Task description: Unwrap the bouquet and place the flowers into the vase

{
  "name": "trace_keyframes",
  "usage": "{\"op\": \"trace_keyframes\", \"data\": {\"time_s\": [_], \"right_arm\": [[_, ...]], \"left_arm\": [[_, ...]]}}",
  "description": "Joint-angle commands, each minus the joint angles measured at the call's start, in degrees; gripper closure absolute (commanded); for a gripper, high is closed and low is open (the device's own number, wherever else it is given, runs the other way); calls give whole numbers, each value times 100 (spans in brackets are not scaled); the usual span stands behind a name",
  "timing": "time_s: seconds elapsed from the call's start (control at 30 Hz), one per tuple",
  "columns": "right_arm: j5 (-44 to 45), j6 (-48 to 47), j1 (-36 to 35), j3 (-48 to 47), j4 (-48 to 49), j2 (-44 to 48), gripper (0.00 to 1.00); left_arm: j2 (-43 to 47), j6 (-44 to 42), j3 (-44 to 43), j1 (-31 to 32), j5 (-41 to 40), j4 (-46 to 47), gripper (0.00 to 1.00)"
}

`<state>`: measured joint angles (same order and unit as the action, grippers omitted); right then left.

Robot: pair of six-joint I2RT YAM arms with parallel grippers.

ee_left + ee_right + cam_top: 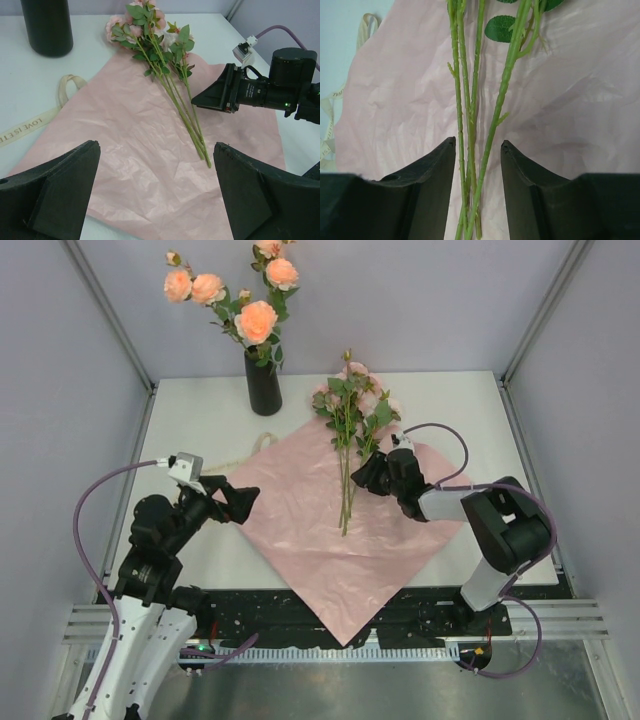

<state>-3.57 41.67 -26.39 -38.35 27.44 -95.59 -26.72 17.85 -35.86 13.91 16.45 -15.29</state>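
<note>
The bouquet lies unwrapped: its pink paper (300, 525) is spread flat on the table. On the paper lie several flowers (347, 430), blooms toward the back, their thin green stems (470, 100) running toward me. My right gripper (368, 472) reaches in from the right, and its jaws (478, 142) stand narrowed on either side of the stems with small gaps left. The black vase (263, 385) stands at the back left with several peach roses (255, 320) in it. My left gripper (240, 503) hovers wide open over the paper's left edge (140, 165), holding nothing.
A cream ribbon (245, 455) lies loose on the white table (200, 420) by the paper's left corner. Grey enclosure walls (60, 390) stand close on both sides. The paper's near corner hangs over the table's front edge.
</note>
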Motion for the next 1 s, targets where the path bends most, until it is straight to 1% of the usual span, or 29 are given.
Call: {"op": "trace_keyframes", "data": {"time_s": [0.0, 0.27, 0.4, 0.63, 0.7, 0.73, 0.77, 0.8, 0.83, 0.87, 0.97], "right_arm": [[76, 184, 29, -313, 482, -222, 54], [129, 315, 46, -472, 552, -618, 59], [339, 420, 47, -437, 560, -706, 61], [340, 351, 64, -419, 605, -768, 70], [340, 315, 81, -428, 569, -707, 73], [340, 298, 125, -410, 595, -663, 79], [331, 246, 143, -367, 639, -567, 83], [296, 219, 161, -349, 735, -522, 90], [296, 210, 169, -297, 771, -391, 92], [287, 201, 178, -261, 824, -268, 94], [261, 227, 187, -261, 737, 30, 95]], "left_arm": [[62, 52, -123, 24, -81, 61, 0], [62, 96, -123, 33, 25, 87, 0], [88, 105, -88, 33, 34, 140, 0], [167, 123, -106, 33, 69, 123, 0], [185, 140, -45, 24, 95, 245, 1], [176, 175, 8, 24, 104, 298, 0], [132, 175, 0, 24, 130, 307, 0], [80, 175, -35, 24, 148, 281, 0], [36, 167, -88, 24, 157, 203, 0], [0, 167, -123, 24, 166, 141, 0], [-53, 219, -123, 24, 61, 166, 1]]}}
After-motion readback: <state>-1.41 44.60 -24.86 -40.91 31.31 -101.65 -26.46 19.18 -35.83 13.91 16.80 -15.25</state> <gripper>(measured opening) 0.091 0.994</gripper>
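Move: The rightmost pink flower's stem passes just off the right gripper's half-open fingertips, its grip spot about 2 cm ahead and 2 cm below. The other stems run beside that spot, some 2 cm to its left. The pink blooms lie about 21 cm ahead of the gripper and 1 cm to its right. From the left gripper, the grip spot is roughly 16 cm ahead, 17 cm right and 24 cm below. Ease the right gripper forward and down, about 2 cm each way, to bring its half-open fingers around the rightmost stem. Then close them nearly shut to pinch the stem, creeping a little farther forward with the wrist turning some 5 degrees clockwise, and finish with a rise of about 1 cm. ##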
